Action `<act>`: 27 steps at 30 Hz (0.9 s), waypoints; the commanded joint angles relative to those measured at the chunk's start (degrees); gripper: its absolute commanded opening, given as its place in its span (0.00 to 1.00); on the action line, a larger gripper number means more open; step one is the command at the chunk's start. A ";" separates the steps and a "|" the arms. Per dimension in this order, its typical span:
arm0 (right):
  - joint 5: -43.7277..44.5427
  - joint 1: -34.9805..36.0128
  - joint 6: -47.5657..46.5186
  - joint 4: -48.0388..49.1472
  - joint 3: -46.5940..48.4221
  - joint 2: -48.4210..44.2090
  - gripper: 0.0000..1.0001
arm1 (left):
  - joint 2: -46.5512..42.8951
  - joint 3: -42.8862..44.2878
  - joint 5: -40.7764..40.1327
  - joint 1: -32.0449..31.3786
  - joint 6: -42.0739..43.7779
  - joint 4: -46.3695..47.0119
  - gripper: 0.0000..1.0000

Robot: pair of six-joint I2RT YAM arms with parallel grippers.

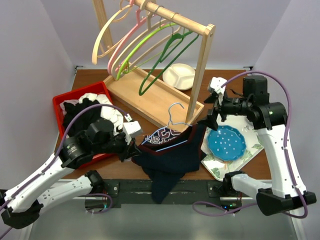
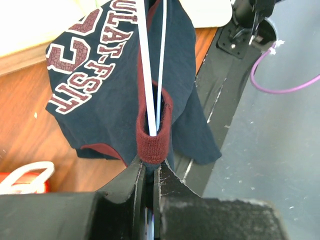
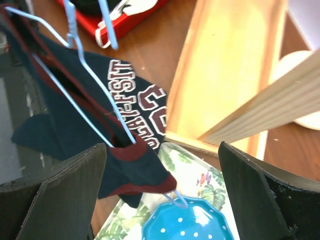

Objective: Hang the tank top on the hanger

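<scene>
The dark navy tank top (image 1: pixel 170 152) with dark red trim hangs over the thin light-blue hanger (image 1: pixel 175 114) near the table's front, its hem drooping over the edge. My left gripper (image 1: pixel 131 148) is shut on the red-trimmed strap (image 2: pixel 154 142) and the hanger's end (image 2: pixel 148 85) at the left. My right gripper (image 1: pixel 209 117) is open, its fingers (image 3: pixel 65 190) wide apart just above the hanger's right end (image 3: pixel 175 197), where the other strap (image 3: pixel 137 167) sits. The hanger's wires show in the right wrist view (image 3: pixel 85 70).
A wooden rack (image 1: pixel 200 65) with several hangers stands at the back centre. A red bin (image 1: pixel 62 102) with black and white cloth is at the left. A blue dotted bowl (image 1: pixel 227 143) sits on a leaf-patterned tray (image 1: pixel 252 150) at the right. A white plate (image 1: pixel 180 76) is behind.
</scene>
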 commanded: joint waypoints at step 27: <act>-6.45 -10.89 10.06 17.42 -22.67 -8.37 0.99 | -13.24 -16.40 -39.53 0.41 -39.02 19.73 0.00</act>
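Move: The left hand grips the tank top's left shoulder with the hanger's end inside it. The top's right shoulder lies about 27 cm to its right and 10 cm ahead; the rack base's near corner is some 21 cm right, 14 cm ahead and 17 cm lower, the red bin some 27 cm left and 21 cm ahead. From the open, empty right hand that shoulder is about 8 cm below, 3 cm back and 1 cm left, the blue plate 16 cm right, 5 cm back and well below. Keeping its pinch on the left shoulder and hanger end, the left hand swings the hanger counter-clockwise by some 40 degrees, drifting left and sinking about 5 cm, then pushing forward in the last part. The right hand, still wide open and touching nothing, sinks almost 7 cm and backs off rightward from the top, turning slightly clockwise. ##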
